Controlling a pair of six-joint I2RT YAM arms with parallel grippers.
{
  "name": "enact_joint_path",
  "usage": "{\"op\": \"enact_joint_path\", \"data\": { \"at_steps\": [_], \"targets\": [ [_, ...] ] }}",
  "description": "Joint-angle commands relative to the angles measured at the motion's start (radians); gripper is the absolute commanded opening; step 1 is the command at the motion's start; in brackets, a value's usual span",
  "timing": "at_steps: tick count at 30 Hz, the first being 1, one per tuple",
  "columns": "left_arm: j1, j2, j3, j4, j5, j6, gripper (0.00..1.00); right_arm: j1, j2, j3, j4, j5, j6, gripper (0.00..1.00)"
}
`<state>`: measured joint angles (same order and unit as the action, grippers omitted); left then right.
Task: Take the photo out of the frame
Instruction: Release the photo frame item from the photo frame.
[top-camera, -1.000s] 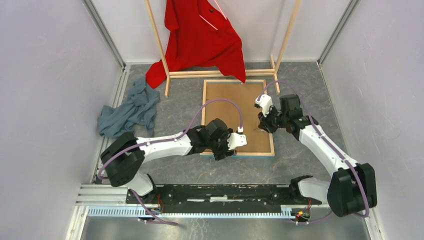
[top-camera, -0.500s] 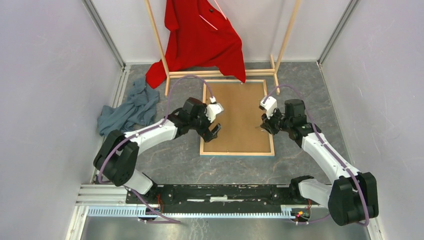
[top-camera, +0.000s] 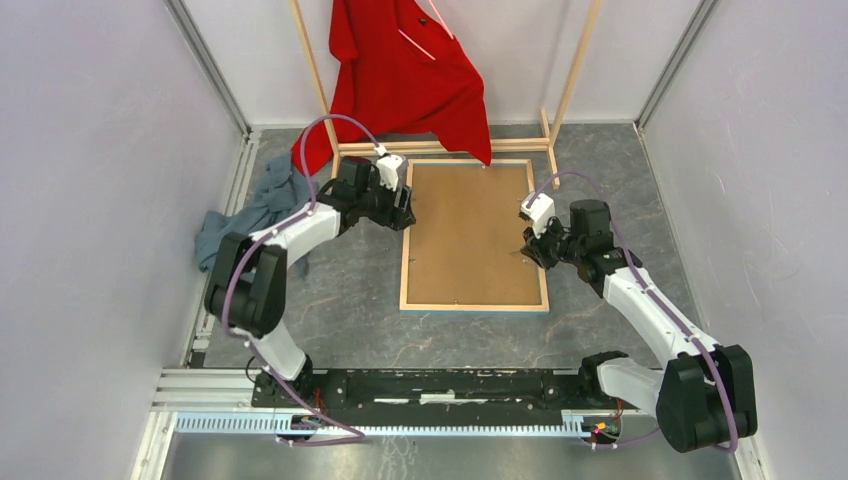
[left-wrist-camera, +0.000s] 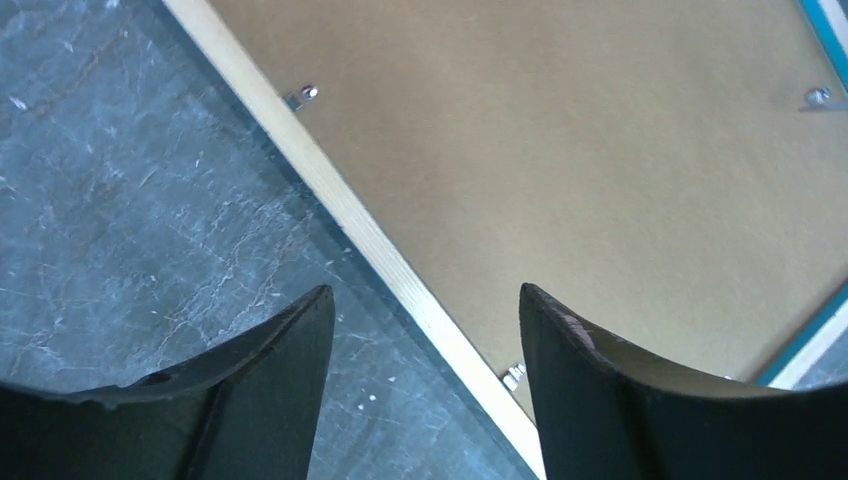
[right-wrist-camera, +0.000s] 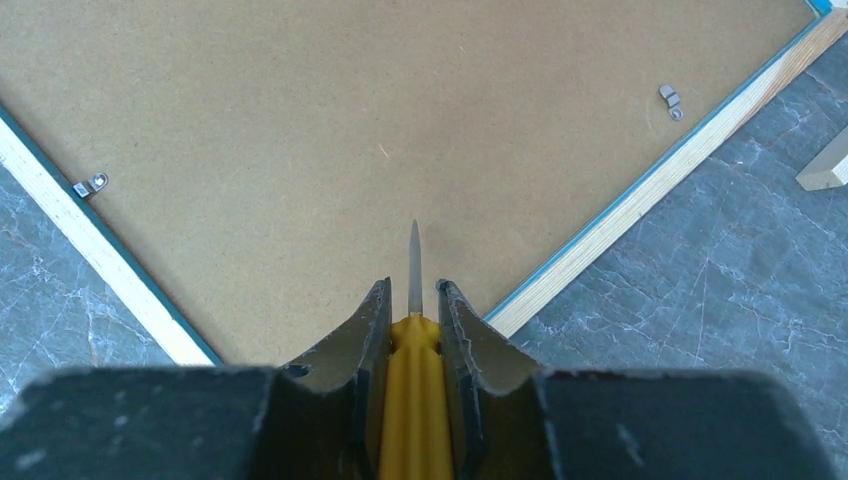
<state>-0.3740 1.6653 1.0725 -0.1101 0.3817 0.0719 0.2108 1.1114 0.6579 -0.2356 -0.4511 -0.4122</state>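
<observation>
The frame (top-camera: 405, 262) lies face down in the middle of the table, its pale wood edges around a plain brown backing board (top-camera: 470, 230). The photo is hidden under that board. My left gripper (top-camera: 402, 210) hovers open over the frame's far left edge; in the left wrist view the wood edge (left-wrist-camera: 370, 240) runs between its fingers (left-wrist-camera: 270, 390), with nothing gripped. A small metal clip (left-wrist-camera: 303, 96) sits on that edge. My right gripper (right-wrist-camera: 412, 290) is shut on a yellow-handled screwdriver (right-wrist-camera: 414, 400), its blade pointing over the board near the right edge (right-wrist-camera: 640, 200).
A wooden clothes rack (top-camera: 440, 148) with a red shirt (top-camera: 400, 70) stands just behind the frame. A grey-blue cloth (top-camera: 255, 215) lies crumpled at the left by the wall rail. More clips (right-wrist-camera: 670, 100) sit along the frame's inner edge.
My left arm has swung from the frame's near left corner up to its far left edge, its jaws open. The right arm shifted slightly and still grips the screwdriver.
</observation>
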Motion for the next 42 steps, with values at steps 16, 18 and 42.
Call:
{"op": "enact_joint_path", "data": {
  "at_steps": [16, 18, 42],
  "targets": [
    [0.074, 0.249, 0.069, 0.105, 0.170, -0.303, 0.62, -0.005, -0.022, -0.006, 0.069, -0.034, 0.018, 0.00],
    [0.076, 0.260, 0.064, 0.107, 0.168, -0.320, 0.62, -0.005, -0.030, -0.009, 0.072, -0.036, 0.021, 0.00],
    [0.098, 0.317, 0.012, 0.182, 0.212, -0.367, 0.33, 0.077, 0.192, 0.274, 0.264, -0.066, 0.272, 0.00]
  ]
}}
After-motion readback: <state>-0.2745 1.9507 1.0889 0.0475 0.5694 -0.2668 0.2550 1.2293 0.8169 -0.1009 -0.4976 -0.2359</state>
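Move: The left hand's open fingers hang over the left rail of the face-down frame; the stretch between its two clips is about 1 cm ahead and 8 cm below. The far clip is some 9 cm ahead and 2 cm right, the near clip 7 cm back and 2 cm right. From the right hand, still holding the yellow screwdriver, the backing board's middle lies about 9 cm ahead, 11 cm left and 9 cm down. One finger outside and one inside, the left hand takes the frame's left rail between its tips: it drops about 7.5 cm, mostly early, tipping roughly 25 degrees more steeply down, and narrows its wide-open fingers to about half. The right hand holds nearly still, then lifts 5 cm while swinging forward and left, some 4 cm each, in over the backing board, keeping the screwdriver. ##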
